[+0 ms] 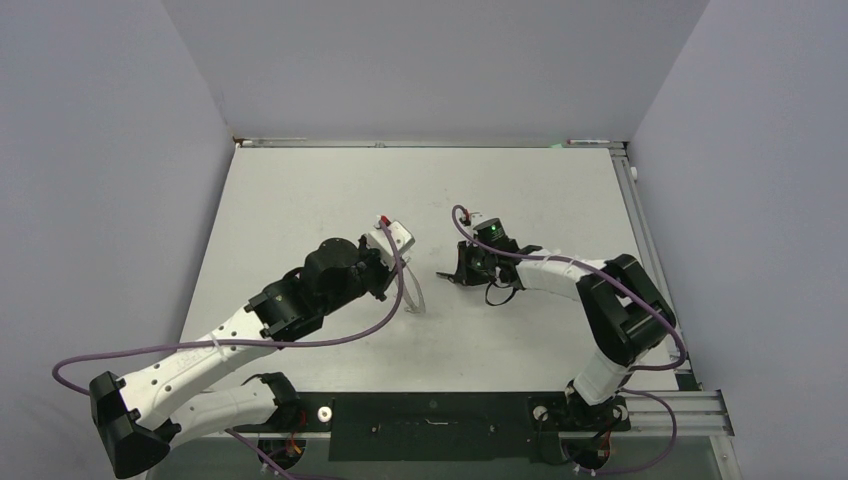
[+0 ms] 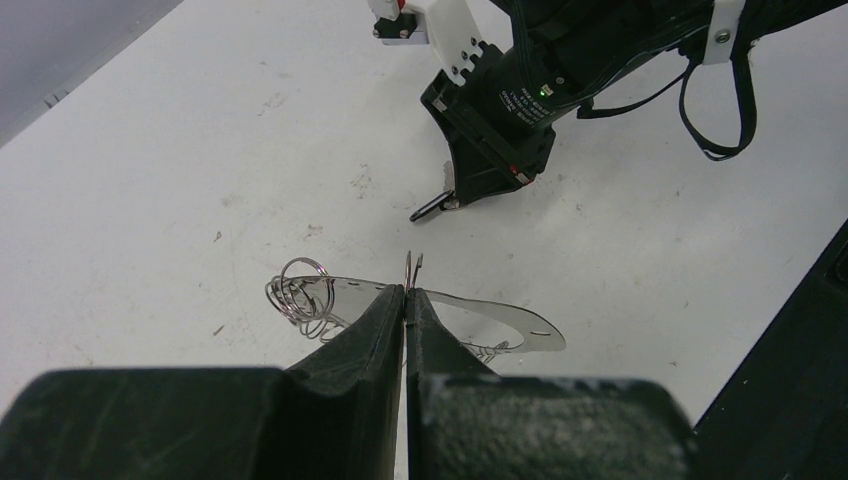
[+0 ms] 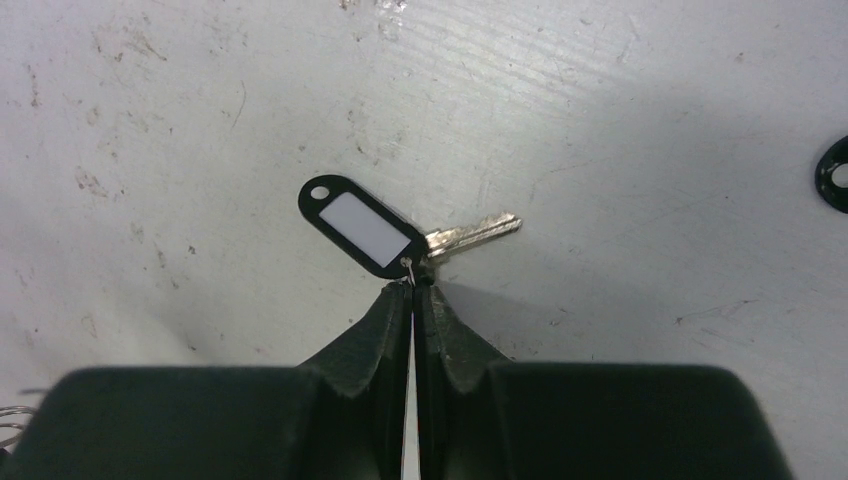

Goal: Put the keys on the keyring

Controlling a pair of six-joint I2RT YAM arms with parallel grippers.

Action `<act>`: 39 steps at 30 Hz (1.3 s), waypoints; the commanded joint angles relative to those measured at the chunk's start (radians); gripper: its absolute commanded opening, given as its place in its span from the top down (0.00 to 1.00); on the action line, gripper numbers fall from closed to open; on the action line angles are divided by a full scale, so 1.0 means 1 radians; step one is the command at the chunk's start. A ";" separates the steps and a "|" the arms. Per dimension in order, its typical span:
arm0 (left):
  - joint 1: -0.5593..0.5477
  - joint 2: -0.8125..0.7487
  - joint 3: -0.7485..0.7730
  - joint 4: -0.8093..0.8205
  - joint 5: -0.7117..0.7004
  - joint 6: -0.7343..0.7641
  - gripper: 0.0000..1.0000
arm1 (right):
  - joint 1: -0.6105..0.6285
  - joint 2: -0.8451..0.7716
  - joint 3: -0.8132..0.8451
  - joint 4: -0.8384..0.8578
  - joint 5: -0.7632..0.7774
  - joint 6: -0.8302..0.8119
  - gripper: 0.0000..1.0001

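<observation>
My left gripper (image 2: 405, 292) is shut on the rim of the keyring (image 2: 520, 325), a thin grey metal hoop held edge-on high above the table, with a bunch of wire loops (image 2: 300, 290) at its left end. In the top view that gripper (image 1: 401, 263) sits mid-table. My right gripper (image 3: 412, 283) is shut where a silver key (image 3: 475, 233) joins a black tag with a white label (image 3: 360, 225), low over the table. The left wrist view shows the right gripper (image 2: 450, 195) a short way beyond the hoop, the tag (image 2: 430, 207) sticking out of it.
A black ring-shaped piece (image 3: 835, 175) lies at the right edge of the right wrist view, cut off by the frame. A loose black cable loop (image 2: 715, 120) hangs from the right arm. The white table (image 1: 300, 200) is scuffed, with walls on three sides.
</observation>
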 commanded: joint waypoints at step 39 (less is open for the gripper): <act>-0.007 -0.032 -0.024 0.131 0.154 0.017 1.00 | 0.174 -0.616 0.150 -0.296 -0.161 -0.305 0.95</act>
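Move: Back from the right hand, which already grips the small ring of one tagged key at the table, the keyring's middle lies about 10 cm back, 9 cm to its left and some 19 cm above. The spare key lies on the table roughly 9 cm ahead and 10 cm to the right of the right hand. From the left hand, the keyring it holds is centred about 3 cm back, 2 cm right and 3 cm below; the gripped key is some 7 cm ahead, 11 cm right and 22 cm below. Lifting the key by its small ring, the right hand climbs fast, about 20 cm in all, mostly straight up at first, then curves back some 7 cm towards the keyring. Its shut fingers keep their hold while the wrist tips them up from pointing steeply down and turns counter-clockwise, each by just over 20 degrees. The left hand keeps pinching the keyring and eases a little back and to its right. ##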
